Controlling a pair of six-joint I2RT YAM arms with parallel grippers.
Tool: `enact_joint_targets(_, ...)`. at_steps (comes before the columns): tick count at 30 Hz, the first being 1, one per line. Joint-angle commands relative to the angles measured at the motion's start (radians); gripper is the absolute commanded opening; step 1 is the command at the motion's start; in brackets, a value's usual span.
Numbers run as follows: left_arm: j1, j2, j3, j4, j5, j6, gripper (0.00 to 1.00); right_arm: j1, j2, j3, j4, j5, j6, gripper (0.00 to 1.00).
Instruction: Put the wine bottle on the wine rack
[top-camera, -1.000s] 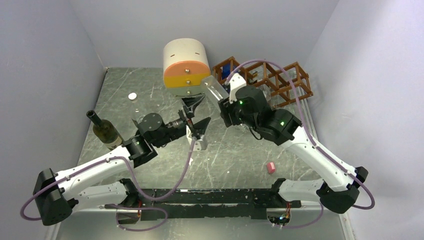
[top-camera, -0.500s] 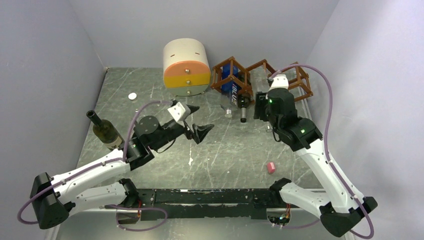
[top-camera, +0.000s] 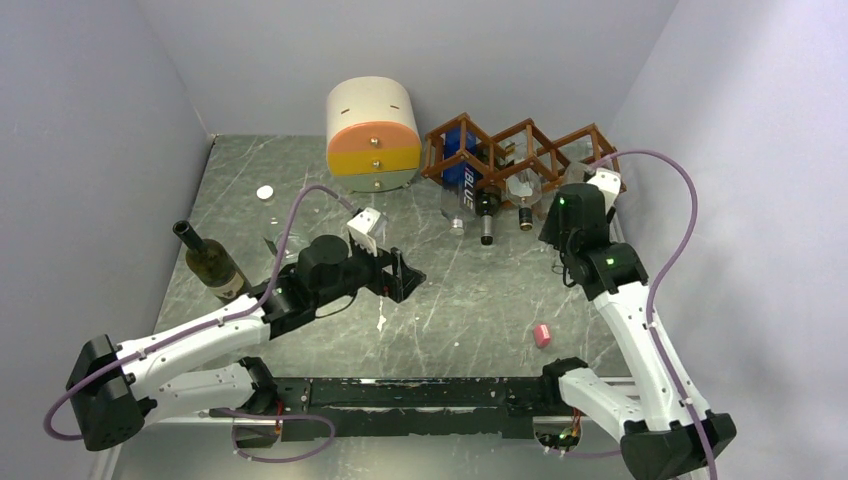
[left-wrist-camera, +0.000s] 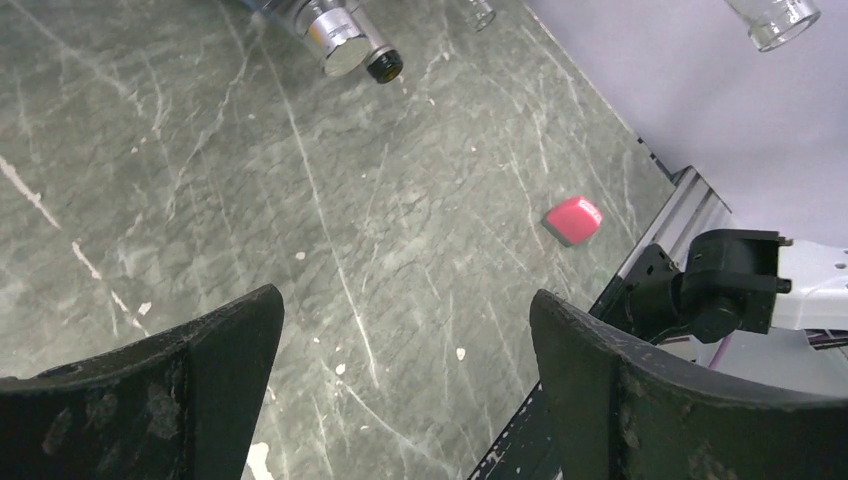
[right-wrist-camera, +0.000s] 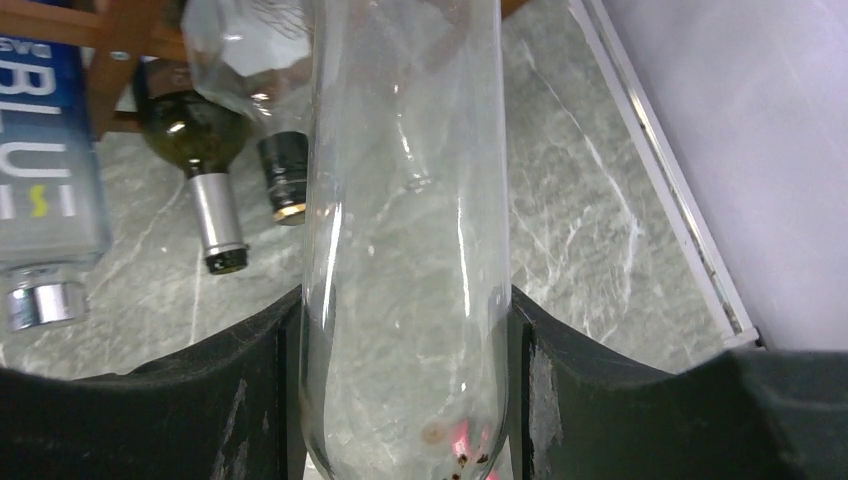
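The reddish-brown lattice wine rack (top-camera: 545, 150) stands at the back right. It holds a blue bottle (top-camera: 464, 178) and two bottles whose necks (top-camera: 487, 215) stick out toward me. My right gripper (top-camera: 565, 200) is at the rack's right end, shut on a clear glass bottle (right-wrist-camera: 405, 200). Its gripper (right-wrist-camera: 405, 380) clamps the bottle's body, which points toward the rack (right-wrist-camera: 105, 90). A dark green wine bottle (top-camera: 210, 262) stands at the left of the table. My left gripper (top-camera: 400, 278) is open and empty over the table's middle, as its own view (left-wrist-camera: 405, 340) shows.
A cream-and-orange drawer cabinet (top-camera: 372, 135) stands left of the rack. A small pink block (top-camera: 542, 335) lies at the front right, also in the left wrist view (left-wrist-camera: 573, 218). A clear bottle with a white cap stands at the back left. The right wall is close to the rack.
My right arm has carried the clear bottle from beside the cabinet rightward to the rack's right end. My left arm has turned its open gripper and lowered it over the table's middle.
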Motion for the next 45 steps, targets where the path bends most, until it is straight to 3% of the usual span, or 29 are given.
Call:
enact_joint_targets(1, -0.006, -0.015, 0.041, -0.083, -0.065, -0.019, 0.97, -0.112, -0.005, -0.031, 0.080, -0.099, 0.038, 0.00)
enact_joint_targets(8, -0.005, -0.048, 0.124, -0.226, -0.077, -0.013, 0.97, -0.326, 0.042, -0.102, 0.141, -0.250, 0.012, 0.00)
enact_joint_targets(15, -0.005, -0.118, 0.138, -0.251, -0.029, -0.027, 0.97, -0.434, 0.178, -0.091, 0.232, -0.418, -0.020, 0.00)
enact_joint_targets(23, -0.005, -0.174, 0.137, -0.247, 0.026, -0.003, 0.97, -0.466, 0.265, -0.022, 0.293, -0.441, -0.070, 0.00)
enact_joint_targets(38, -0.006, -0.154, 0.190, -0.304, 0.052, 0.036, 0.97, -0.481, 0.212, -0.164, 0.490, -0.515, -0.217, 0.00)
enact_joint_targets(45, -0.005, -0.144, 0.191, -0.313, 0.040, 0.050, 0.97, -0.488, 0.235, -0.250, 0.648, -0.511, -0.365, 0.00)
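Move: The right-hand opening of the wine rack, where my right hand is taking the clear bottle, lies about 16 cm ahead, 5 cm to the right and 13 cm below it. From the same hand, the racked black-capped bottle is some 12 cm ahead and 9 cm left; the dark wine bottle about 13 cm ahead and 16 cm left, both roughly 15 cm lower. From my left hand the opening is roughly 24 cm ahead, 37 cm right and 9 cm below. My right hand keeps its grip on the clear bottle, neck towards me, and swings it right and down, then forward towards the rack's right-hand opening: about 10 cm down, 7 cm right and 7 cm forward in all, the descent pausing in a slight rise. My wrist dips and rolls over ten degrees, then mostly undoes that. My empty left hand, still open, backs away, mainly rising about 5 cm. ##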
